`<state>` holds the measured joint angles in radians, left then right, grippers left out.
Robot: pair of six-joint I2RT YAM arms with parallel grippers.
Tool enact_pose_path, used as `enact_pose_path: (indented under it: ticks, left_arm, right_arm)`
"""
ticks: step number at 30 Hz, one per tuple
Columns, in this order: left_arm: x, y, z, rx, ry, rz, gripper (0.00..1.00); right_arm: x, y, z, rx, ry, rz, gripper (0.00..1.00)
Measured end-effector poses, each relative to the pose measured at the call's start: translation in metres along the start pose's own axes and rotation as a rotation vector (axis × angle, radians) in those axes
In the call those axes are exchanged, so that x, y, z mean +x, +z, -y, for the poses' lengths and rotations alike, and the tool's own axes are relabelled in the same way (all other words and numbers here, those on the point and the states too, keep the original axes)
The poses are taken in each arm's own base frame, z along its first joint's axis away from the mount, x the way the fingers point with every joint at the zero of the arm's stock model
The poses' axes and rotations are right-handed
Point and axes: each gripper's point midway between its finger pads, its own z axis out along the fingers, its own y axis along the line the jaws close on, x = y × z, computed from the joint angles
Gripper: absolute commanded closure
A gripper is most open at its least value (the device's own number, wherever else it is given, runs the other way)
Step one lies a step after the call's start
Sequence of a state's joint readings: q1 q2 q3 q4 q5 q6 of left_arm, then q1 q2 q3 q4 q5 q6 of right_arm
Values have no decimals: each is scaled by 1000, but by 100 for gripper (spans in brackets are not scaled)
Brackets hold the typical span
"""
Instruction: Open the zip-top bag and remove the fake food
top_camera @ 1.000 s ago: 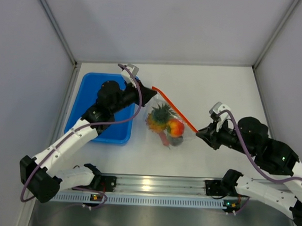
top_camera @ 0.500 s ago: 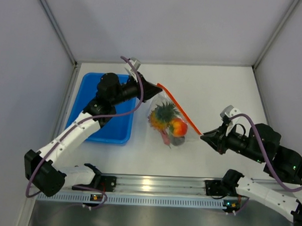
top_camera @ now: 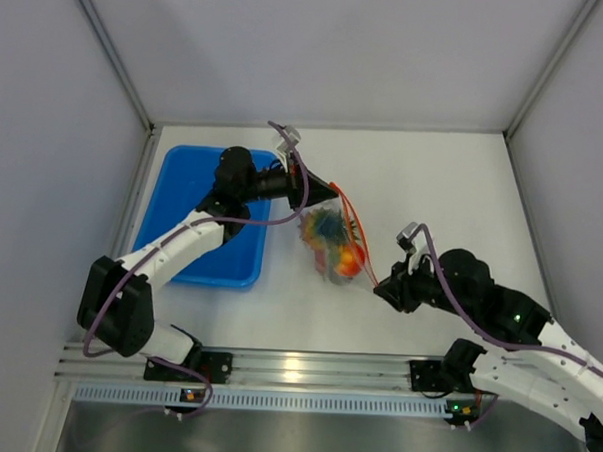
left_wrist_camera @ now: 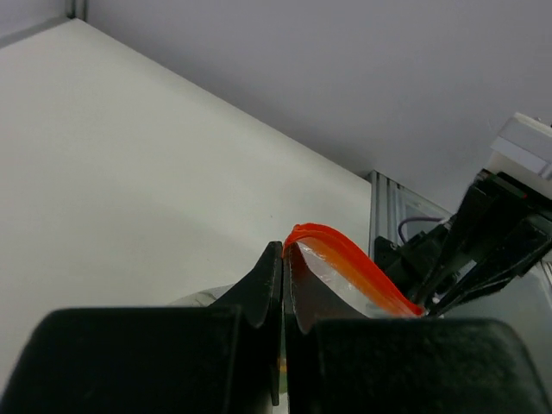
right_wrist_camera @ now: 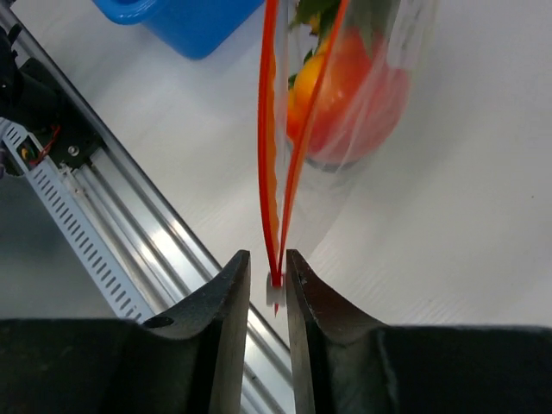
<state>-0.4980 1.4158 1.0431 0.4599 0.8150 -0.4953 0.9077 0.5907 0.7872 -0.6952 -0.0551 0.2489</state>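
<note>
The zip-top bag (top_camera: 331,239) hangs between both grippers, clear plastic with an orange-red zip strip (top_camera: 360,241) along its top. The fake food (top_camera: 347,261) shows through it: an orange round piece (right_wrist_camera: 345,95) and green leafy pieces. My left gripper (top_camera: 330,190) is shut on the strip's far end (left_wrist_camera: 297,233). My right gripper (top_camera: 377,289) stands at the strip's near end. Its jaws (right_wrist_camera: 266,263) are slightly apart around the small white slider (right_wrist_camera: 274,291), with a thin gap showing on one side. The two strip halves spread apart above the slider.
A blue tray (top_camera: 183,196) lies at the left, under the left arm. The aluminium rail (top_camera: 295,368) runs along the near edge, close under the right gripper. White walls close the table in at left, right and back.
The two grippers have come closer together, the left moving right and the right moving left. The bag hangs narrower and its strip bows. The right jaws have loosened a little.
</note>
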Motion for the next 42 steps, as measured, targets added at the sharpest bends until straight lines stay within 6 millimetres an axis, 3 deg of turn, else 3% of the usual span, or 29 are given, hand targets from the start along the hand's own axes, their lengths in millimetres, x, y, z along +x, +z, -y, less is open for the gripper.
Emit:
enact_pose_path:
  ticks: [1, 4, 9, 16, 21, 26, 31, 36, 42]
  left_arm:
    - [6, 1, 1, 26, -5, -21, 100]
    - [18, 2, 6, 94, -7, -64, 100]
    - [24, 0, 16, 171, 8, -94, 100]
    - [25, -2, 23, 215, 23, -107, 100]
    - [26, -3, 25, 227, 25, -113, 100]
    - [28, -4, 28, 244, 27, -122, 100]
    - [29, -6, 31, 264, 27, -132, 100]
    - [30, -5, 31, 267, 26, -135, 100]
    - [31, -4, 30, 273, 19, -141, 100]
  right_arm:
    - [0, 2, 1, 5, 9, 5, 65]
    - [-11, 5, 9, 61, 26, 48, 57]
    - [-32, 8, 29, 192, 55, 109, 54]
    - [-69, 17, 37, 260, 53, 164, 52]
    - [-89, 9, 45, 302, 44, 219, 52]
    - [-108, 3, 66, 365, 60, 268, 50]
    - [-104, 16, 83, 324, 82, 211, 49]
    - [-97, 25, 68, 208, 63, 178, 46]
    - [-95, 25, 63, 178, 53, 187, 46]
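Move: The middle of the bag's open zip mouth, stretched between my hands, lies about 9 cm ahead of my right hand, 5 cm left and 4 cm higher. The tomato inside the bag is some 12 cm ahead, 6 cm left and 12 cm below that hand; the pineapple is roughly 19 cm ahead, 11 cm left, at the tomato's height. From my left hand, the mouth's middle is about 8 cm back, 6 cm right and 7 cm down. I spread my right fingers to about half open, letting go of the zip's near end, and take that hand forward about 10 cm and up some 5 cm along the mouth towards its middle, swinging clockwise past 20 degrees, then partly back. My left hand keeps its pinch on the zip's far end, drawing back about 4 cm, sinking slightly and turning clockwise. ##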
